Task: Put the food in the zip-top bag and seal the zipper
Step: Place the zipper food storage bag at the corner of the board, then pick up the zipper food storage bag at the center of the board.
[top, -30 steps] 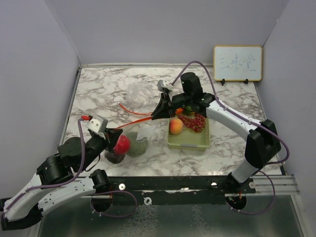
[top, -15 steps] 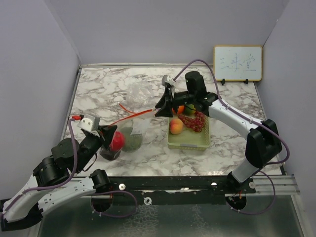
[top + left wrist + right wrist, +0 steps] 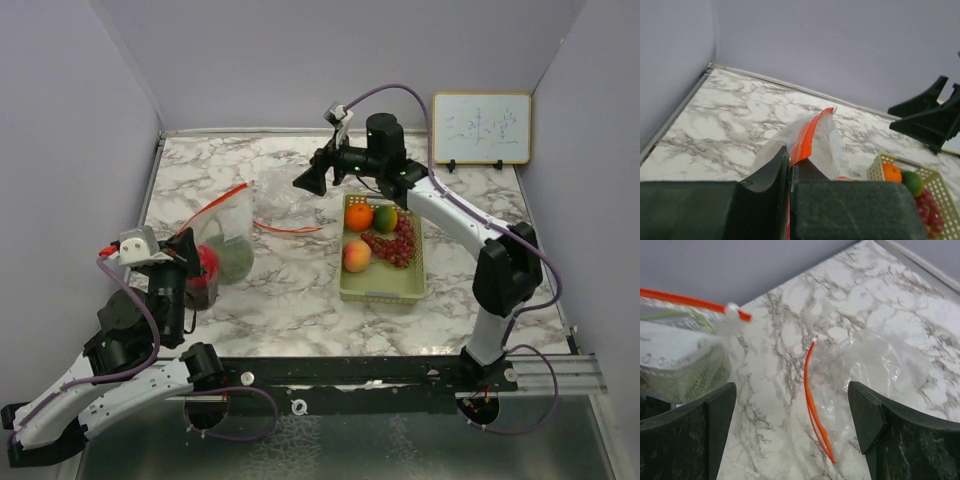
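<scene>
The zip-top bag [image 3: 226, 232] stands at the left with a red fruit [image 3: 208, 266] and the grey-green melon [image 3: 236, 262] inside. My left gripper [image 3: 194, 252] is shut on its orange zipper [image 3: 811, 134], jaws pressed together on the strip [image 3: 788, 156]. My right gripper [image 3: 308, 181] hangs open above the table's back middle, holding nothing [image 3: 795, 432]. The held bag [image 3: 680, 360] shows at its far left. More food lies in the pale green tray [image 3: 382, 291]: an orange [image 3: 358, 215], a green fruit [image 3: 386, 217], red grapes [image 3: 392, 244] and a peach [image 3: 356, 255].
A second, empty clear bag [image 3: 283, 199] with an orange zipper [image 3: 815, 407] lies crumpled under my right gripper. A small whiteboard [image 3: 481, 128] leans on the back right wall. Grey walls close in the marble table [image 3: 300, 300] on three sides.
My right gripper let go of the bag's zipper, opened wide and rose back toward the rear. My left gripper pulled the bag with its fruit to the left.
</scene>
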`<action>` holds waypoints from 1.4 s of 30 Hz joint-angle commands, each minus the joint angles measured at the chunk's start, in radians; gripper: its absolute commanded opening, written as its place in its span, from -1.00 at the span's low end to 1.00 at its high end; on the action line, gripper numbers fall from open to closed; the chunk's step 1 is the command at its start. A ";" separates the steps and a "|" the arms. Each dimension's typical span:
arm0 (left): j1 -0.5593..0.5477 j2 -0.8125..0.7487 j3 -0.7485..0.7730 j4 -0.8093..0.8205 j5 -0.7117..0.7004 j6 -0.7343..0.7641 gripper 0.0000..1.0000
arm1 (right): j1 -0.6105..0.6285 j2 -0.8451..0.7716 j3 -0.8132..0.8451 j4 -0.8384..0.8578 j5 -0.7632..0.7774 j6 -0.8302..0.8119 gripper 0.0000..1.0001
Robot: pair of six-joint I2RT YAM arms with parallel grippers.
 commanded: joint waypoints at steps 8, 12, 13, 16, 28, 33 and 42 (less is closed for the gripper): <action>-0.002 0.022 -0.075 0.134 -0.294 -0.095 0.98 | 0.041 0.327 0.171 -0.252 0.291 -0.042 0.75; -0.002 0.025 -0.088 0.169 -0.169 -0.074 0.98 | 0.075 0.394 0.220 -0.297 0.362 -0.060 0.77; -0.002 0.025 -0.093 0.178 -0.146 -0.070 0.98 | 0.082 0.406 0.226 -0.305 0.379 -0.061 0.77; -0.002 0.024 -0.112 0.201 -0.092 -0.065 0.98 | 0.099 0.441 0.244 -0.322 0.411 -0.059 0.76; -0.002 0.043 -0.160 0.235 0.052 -0.050 0.98 | 0.124 0.513 0.204 -0.322 0.596 -0.052 0.39; -0.002 0.061 -0.158 0.234 0.077 -0.054 0.97 | 0.124 0.541 0.199 -0.327 0.599 -0.048 -0.23; -0.002 0.084 -0.167 0.240 0.112 -0.051 0.98 | 0.103 0.252 -0.060 -0.084 0.407 0.151 -0.96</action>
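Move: Over the board's near left part, the left hand already pinches the filled bag's zipper; the board's left corner area is about 18 cm to this hand's left, level with it and some 33 cm below, while the empty bag lies about 28 cm ahead, 14 cm right and 34 cm down. From the open right hand, the empty bag's middle is roughly 10 cm ahead, 6 cm left and 27 cm below; the orange is 6 cm ahead, 10 cm right, and the basket's middle 15 cm right, 1 cm back, both some 24 cm lower. Swinging left about 3 cm with a small counter-clockwise turn, the left hand opens wide while still high, lets go of the filled bag, then returns some 8 cm rightward, sinking slightly. Meanwhile the right hand plunges some 26 cm and a little forward to the empty bag, fingers tipping down about 35 degrees, and shuts, pinching the plastic beside the zipper's basket end. ##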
